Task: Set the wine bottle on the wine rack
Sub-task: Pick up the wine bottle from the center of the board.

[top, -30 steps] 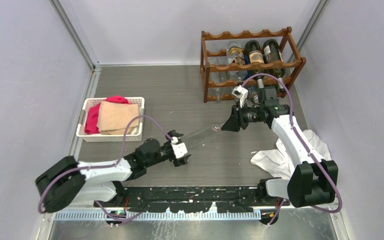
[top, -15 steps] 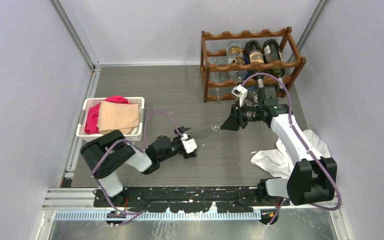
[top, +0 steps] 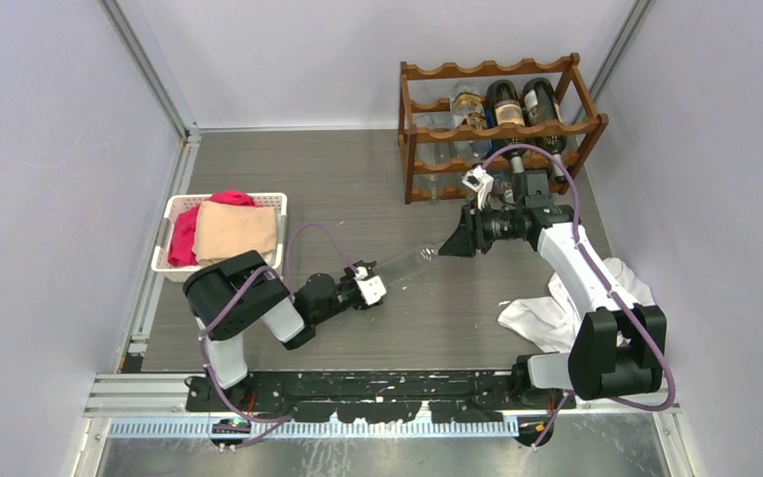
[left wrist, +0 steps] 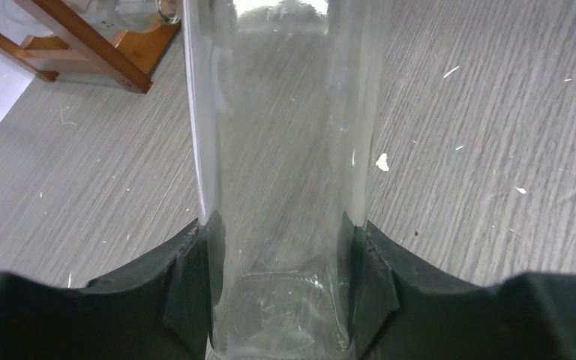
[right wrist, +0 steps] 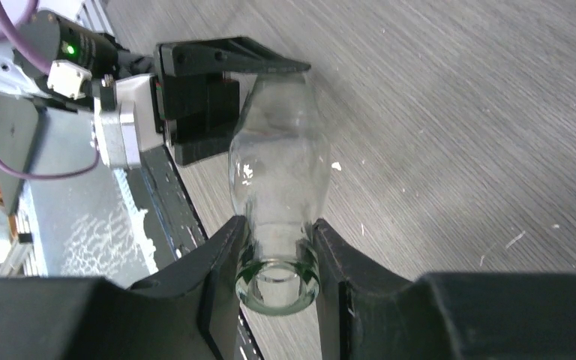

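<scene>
A clear glass wine bottle (top: 402, 260) hangs aslant, neck end higher, above the table's middle, held at both ends. My left gripper (top: 370, 288) is shut on its base; in the left wrist view the bottle (left wrist: 281, 135) fills the gap and both pads (left wrist: 202, 247) press its sides. My right gripper (top: 447, 246) is shut on the neck; in the right wrist view the bottle's (right wrist: 277, 165) mouth sits between my fingers (right wrist: 225, 255), with the left gripper (right wrist: 195, 97) beyond. The reddish-brown wine rack (top: 502, 127) stands at the back right, behind the right arm, and its foot (left wrist: 82, 37) shows in the left wrist view.
Three bottles (top: 505, 99) lie on the rack's upper tier. A white basket (top: 221, 273) with red and tan cloths sits at the left. A white cloth (top: 556, 313) lies crumpled by the right arm's base. Walls close in the table on three sides.
The left arm folded in and its gripper moved right onto the bottle's base, then closed on it. The right gripper kept its hold on the neck.
</scene>
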Action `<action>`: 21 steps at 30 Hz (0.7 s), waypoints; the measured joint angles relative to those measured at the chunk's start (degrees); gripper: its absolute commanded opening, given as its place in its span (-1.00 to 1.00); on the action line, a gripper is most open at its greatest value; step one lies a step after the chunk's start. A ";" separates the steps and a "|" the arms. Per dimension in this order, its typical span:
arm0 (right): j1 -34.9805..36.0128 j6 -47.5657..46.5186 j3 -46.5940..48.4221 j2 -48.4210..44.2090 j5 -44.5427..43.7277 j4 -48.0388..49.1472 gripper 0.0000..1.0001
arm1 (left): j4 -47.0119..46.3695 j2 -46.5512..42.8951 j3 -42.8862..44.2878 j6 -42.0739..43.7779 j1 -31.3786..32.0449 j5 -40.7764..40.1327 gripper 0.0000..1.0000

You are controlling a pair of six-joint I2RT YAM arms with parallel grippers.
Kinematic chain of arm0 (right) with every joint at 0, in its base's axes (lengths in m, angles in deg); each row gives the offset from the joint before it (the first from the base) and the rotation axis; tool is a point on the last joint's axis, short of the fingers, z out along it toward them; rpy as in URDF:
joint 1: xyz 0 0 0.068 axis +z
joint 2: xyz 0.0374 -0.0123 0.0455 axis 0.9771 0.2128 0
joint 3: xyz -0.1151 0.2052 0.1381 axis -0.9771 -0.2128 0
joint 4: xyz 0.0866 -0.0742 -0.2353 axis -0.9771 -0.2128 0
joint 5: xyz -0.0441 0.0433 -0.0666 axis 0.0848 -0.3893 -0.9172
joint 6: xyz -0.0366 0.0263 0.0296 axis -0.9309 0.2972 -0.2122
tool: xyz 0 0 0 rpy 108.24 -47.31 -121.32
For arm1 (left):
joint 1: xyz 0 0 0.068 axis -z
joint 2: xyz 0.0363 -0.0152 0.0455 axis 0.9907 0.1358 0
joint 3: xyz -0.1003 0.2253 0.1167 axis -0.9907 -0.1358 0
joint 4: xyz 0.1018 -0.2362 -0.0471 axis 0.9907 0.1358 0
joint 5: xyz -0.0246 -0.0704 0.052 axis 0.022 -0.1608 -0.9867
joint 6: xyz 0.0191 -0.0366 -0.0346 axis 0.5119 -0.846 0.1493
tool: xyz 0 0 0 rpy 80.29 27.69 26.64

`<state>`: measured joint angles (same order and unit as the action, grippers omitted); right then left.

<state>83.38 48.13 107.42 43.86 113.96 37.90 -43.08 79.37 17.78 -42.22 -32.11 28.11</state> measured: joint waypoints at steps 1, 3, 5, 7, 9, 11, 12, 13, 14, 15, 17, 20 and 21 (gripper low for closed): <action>-0.09 0.09 0.04 0.22 0.11 0.42 -0.58 | 0.04 0.09 0.00 0.72 0.02 0.17 -1.00; -0.35 -0.42 0.31 0.79 0.42 -0.28 0.03 | -0.17 0.11 -0.02 0.72 0.02 0.20 -1.00; -0.39 -2.64 1.44 1.88 0.31 -2.56 0.51 | 0.02 -0.39 -0.42 0.46 -0.33 0.85 -1.00; -0.26 -6.91 3.69 3.58 -1.27 -6.86 0.73 | 1.38 -2.45 -1.84 -0.85 -1.18 2.32 -1.00; -0.20 -11.34 5.97 4.83 -3.34 -10.82 0.84 | 6.23 -6.84 -3.30 -2.43 -2.54 5.09 -1.00; -0.15 -14.88 7.04 4.90 -5.18 -13.29 0.88 | 13.68 -12.07 -3.08 -3.32 -3.52 7.32 -1.00; -0.15 -16.72 7.23 4.66 -6.19 -14.40 0.89 | 19.76 -16.06 -2.34 -3.63 -4.07 8.79 -1.00; -0.15 -18.34 7.26 4.31 -7.15 -15.30 0.90 | 24.72 -19.30 -1.38 -3.78 -4.44 9.94 -1.00; -0.15 -19.65 7.26 4.00 -7.87 -16.11 0.93 | 29.40 -22.12 -0.09 -3.72 -4.55 11.13 -1.00; -0.15 -21.16 7.26 3.56 -8.68 -16.90 0.95 | 32.87 -24.13 1.01 -3.54 -4.55 12.11 -1.00; -0.15 -24.33 7.21 1.99 -10.34 -17.84 0.99 | 39.63 -27.78 3.08 -2.73 -4.46 14.01 -1.00; -0.15 -28.55 6.36 -2.45 -13.62 -17.62 1.00 | 49.79 -31.32 5.92 -0.70 -4.44 16.17 -1.00; -0.15 -30.03 5.84 -4.50 -14.82 -17.55 1.00 | 52.78 -31.89 6.93 -0.22 -4.46 16.76 -1.00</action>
<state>83.23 18.10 113.25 39.36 99.14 20.35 9.71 47.48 24.71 -42.44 -36.57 44.88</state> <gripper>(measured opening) 0.996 0.566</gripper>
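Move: The clear wine bottle hangs between both grippers. Its middle is about 8 cm right of the left hand and 5 cm higher, and 8 cm left of the right hand and 6 cm lower, straight across from each. From the left hand, the wine rack's middle lies roughly 27 cm ahead, 25 cm right and 8 cm up; the towel basket is some 9 cm ahead and 36 cm left, slightly lower. Open the right gripper fully to let go of the bottle's neck and draw it about 5 cm to the right, its fingers tipping farther down. Keep the left grip near the bottle's base; after a short hold, bring that hand back and up, some 4 to 5 cm each way, turning clockwise while its fingers tip down a little. ##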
